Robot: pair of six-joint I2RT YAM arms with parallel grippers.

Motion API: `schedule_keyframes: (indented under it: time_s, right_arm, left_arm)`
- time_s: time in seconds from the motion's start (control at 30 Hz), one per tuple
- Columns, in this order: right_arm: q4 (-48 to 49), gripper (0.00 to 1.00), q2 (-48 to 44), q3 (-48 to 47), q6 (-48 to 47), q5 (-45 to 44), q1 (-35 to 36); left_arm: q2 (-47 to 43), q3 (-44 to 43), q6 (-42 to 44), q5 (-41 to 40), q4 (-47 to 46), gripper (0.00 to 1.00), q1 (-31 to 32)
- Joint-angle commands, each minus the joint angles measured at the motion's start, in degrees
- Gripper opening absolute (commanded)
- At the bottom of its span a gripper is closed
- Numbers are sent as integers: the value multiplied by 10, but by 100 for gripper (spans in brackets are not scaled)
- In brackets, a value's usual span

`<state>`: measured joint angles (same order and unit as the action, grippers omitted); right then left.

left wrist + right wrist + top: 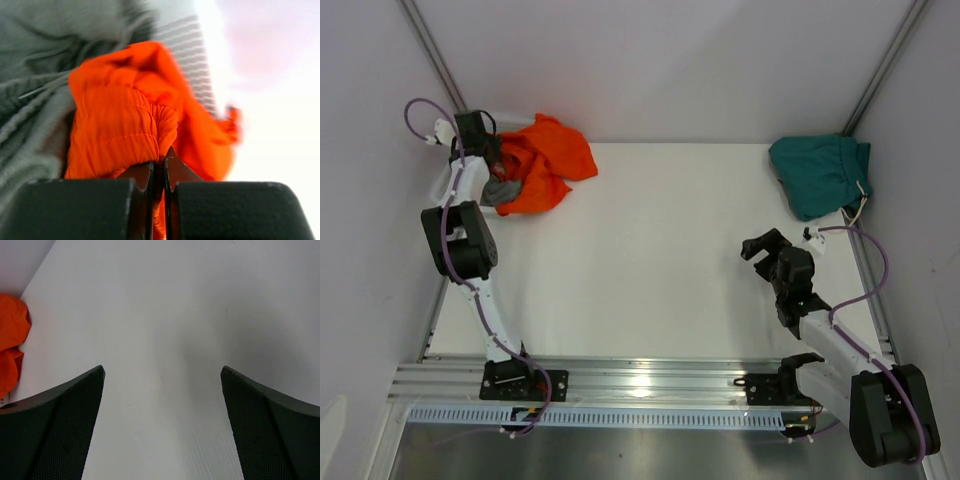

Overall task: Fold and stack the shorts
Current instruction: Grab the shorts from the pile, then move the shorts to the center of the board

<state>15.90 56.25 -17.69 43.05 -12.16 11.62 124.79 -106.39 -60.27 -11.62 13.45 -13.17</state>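
The bright orange shorts [545, 160] lie crumpled at the table's far left corner. My left gripper [498, 158] is raised at their left edge. In the left wrist view this gripper [160, 162] is shut on a fold of the orange shorts [120, 125], with cloth pinched between the jaws. A dark teal-green pair of shorts [818, 172] sits bunched at the far right corner, its white drawstring [860, 205] trailing toward me. My right gripper [763, 246] hovers open over bare table to the near left of the teal pair. In its own view the right gripper [162, 369] holds nothing.
A grey cloth [500, 190] with a cord lies under the orange shorts' near-left edge, filling the left of the left wrist view [40, 100]. White walls with metal frame posts [435, 55] close the table in. The orange shorts [10, 340] show at the right wrist view's left edge.
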Motion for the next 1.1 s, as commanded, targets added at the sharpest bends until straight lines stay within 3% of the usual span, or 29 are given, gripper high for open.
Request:
schedule_keyframes:
  time_s: [0.0,0.13,0.2,0.4,0.43,0.53,0.63,0.73,0.83,0.97,1.07]
  right_arm:
    - [29,99,4,-3,-4,12,-1]
    - [34,99,10,-6,-12,25,-1]
    - [35,99,10,-9,-16,30,0]
    - [69,99,-11,-9,-74,90,13]
    - [71,99,-17,-16,-83,93,21]
    - [21,99,-50,-56,-109,85,51]
    - [-37,100,-96,-99,-128,94,53]
    - [-85,99,-134,-167,-150,121,52]
    - [-132,99,-142,-230,-156,161,51]
    - [-155,98,-134,-255,-154,273,50]
    - [-127,99,-161,-220,-147,343,60]
  left_arm:
    - [-105,-48,46,25,-24,0,1]
    - [-175,-104,108,98,-29,0,23]
    - [-194,-141,159,190,-81,1,35]
    - [-292,-214,230,239,-36,0,114]
    - [-302,-221,244,251,-31,0,151]
    - [-342,-244,293,264,-5,0,217]
    - [-378,-233,277,289,-4,0,258]
    - [-407,-191,261,315,12,0,310]
    - [-449,-144,314,246,39,1,395]
    - [-501,91,303,181,-16,3,448]
    - [-515,197,260,137,-29,1,462]
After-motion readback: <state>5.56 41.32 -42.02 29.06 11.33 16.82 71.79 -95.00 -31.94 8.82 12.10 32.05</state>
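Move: The left fingers already hold the orange shorts' waistband over the basket; the bulk lies about 15 cm to the right, 5 cm back and a few centimetres below. The open table centre is roughly 40 cm right, 30 cm back and 16 cm down. The grey shorts are some 10 cm back and 8 cm below. From the empty right hand, the orange shorts lie about 55 cm left and 22 cm ahead, a little lower; the teal shorts 18 cm ahead, 17 cm right. Keeping its pinch on the orange waistband, the left hand hoists the shorts fast, some 50 cm up, while swinging right and back over the table centre, then sinks about 15 cm, its fingers tipping up and turning clockwise. Partway through, the open right hand rises about 24 cm and edges left towards the shorts, turning left and tipping up some 30 degrees. ##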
